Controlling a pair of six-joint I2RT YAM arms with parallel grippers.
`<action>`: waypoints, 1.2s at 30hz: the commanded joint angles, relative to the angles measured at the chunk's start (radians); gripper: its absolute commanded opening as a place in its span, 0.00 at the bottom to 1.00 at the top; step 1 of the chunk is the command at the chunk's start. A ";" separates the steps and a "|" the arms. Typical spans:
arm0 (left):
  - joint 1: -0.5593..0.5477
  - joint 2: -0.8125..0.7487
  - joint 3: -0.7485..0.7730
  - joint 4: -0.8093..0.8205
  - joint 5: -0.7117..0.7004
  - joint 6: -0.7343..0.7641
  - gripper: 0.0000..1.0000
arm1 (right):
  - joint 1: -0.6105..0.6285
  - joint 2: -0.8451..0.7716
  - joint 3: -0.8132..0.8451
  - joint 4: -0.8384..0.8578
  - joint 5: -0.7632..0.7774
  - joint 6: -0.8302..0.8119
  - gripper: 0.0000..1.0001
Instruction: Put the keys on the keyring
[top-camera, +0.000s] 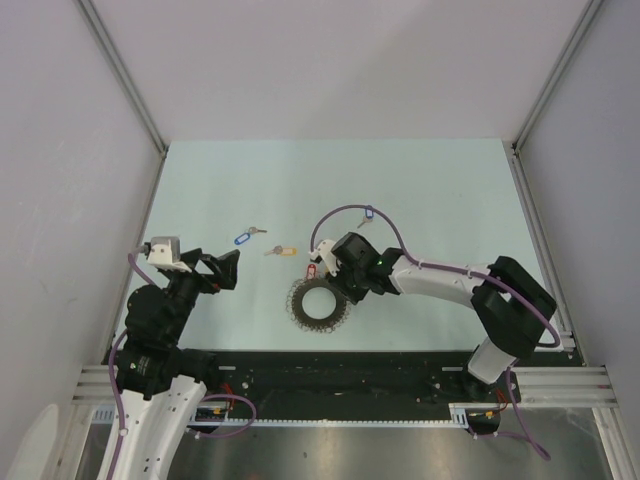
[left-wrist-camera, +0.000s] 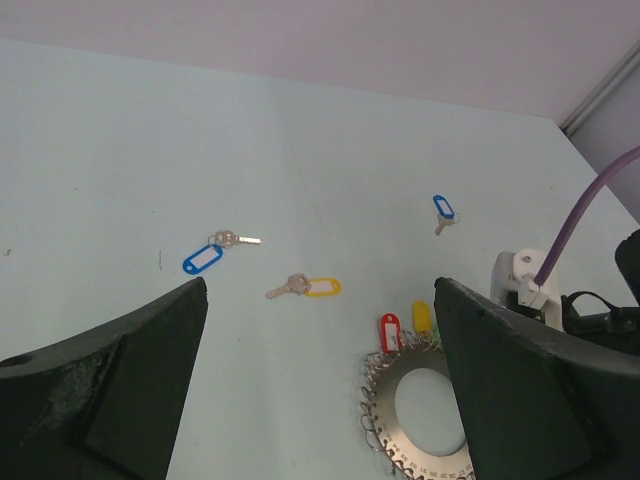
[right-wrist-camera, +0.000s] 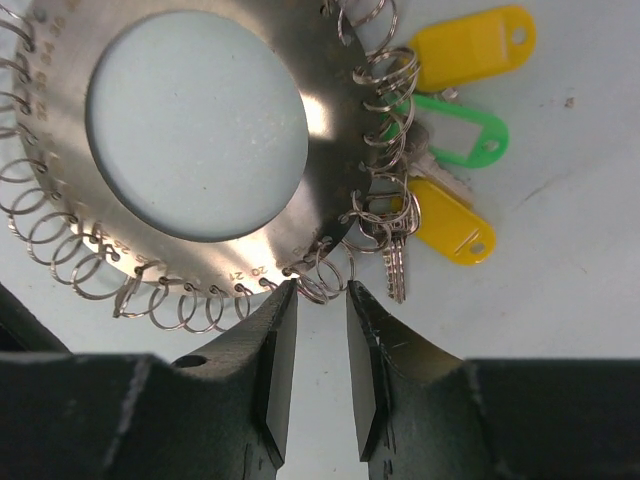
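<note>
The keyring (right-wrist-camera: 190, 255) is a flat metal disc with an open centre, rimmed by small wire loops; it also shows in the overhead view (top-camera: 320, 304) and the left wrist view (left-wrist-camera: 392, 440). My right gripper (right-wrist-camera: 320, 300) stands slightly open at its rim, one small loop between the fingertips. Keys with yellow (right-wrist-camera: 470, 45), green (right-wrist-camera: 465, 140) and yellow (right-wrist-camera: 450, 225) tags hang on loops there, and a red tag (left-wrist-camera: 389, 331) lies at the rim. Loose keys lie on the table: blue tag (left-wrist-camera: 203, 258), yellow tag (left-wrist-camera: 322, 287), blue tag (left-wrist-camera: 443, 208). My left gripper (top-camera: 222, 270) hovers wide open, empty.
The pale table (top-camera: 440, 190) is walled at the back and on both sides by white panels with metal posts (top-camera: 120, 70). A purple cable (top-camera: 345, 210) arcs over the right wrist. A black rail (top-camera: 330, 375) with the arm bases runs along the near edge.
</note>
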 joint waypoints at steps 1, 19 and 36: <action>0.004 -0.006 0.024 0.022 0.028 -0.003 1.00 | 0.003 0.034 0.037 -0.044 0.000 -0.029 0.31; 0.004 -0.011 0.021 0.022 0.032 -0.003 1.00 | 0.004 0.036 0.037 -0.047 -0.034 -0.018 0.06; -0.021 0.230 0.091 0.079 0.309 0.057 1.00 | 0.035 -0.364 0.016 0.031 0.110 -0.033 0.00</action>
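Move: Just below the right hand lies the loop-lined right rim of the keyring; the ring's middle is about 6 cm left, 1 cm back and 3 cm down. From that hand, at table height, the near yellow tag sits roughly 5 cm ahead with no sideways offset, the green tag 6 cm ahead and 2 cm left, the red tag 6 cm ahead and 8 cm left. From the left hand, the keyring's middle lies about 16 cm right, level fore-and-aft, some 24 cm below. Sinking about 2.5 cm and drawing back 1 cm with its fingers part open, the right hand reaches the keyring's right rim, closes fully to pinch small wire loops there, then rises some 10 cm with them, the wrist tipping its fingers up about 15 degrees. Right at the end the left hand, still open, starts to the right towards the keyring, nearly 3 cm. ##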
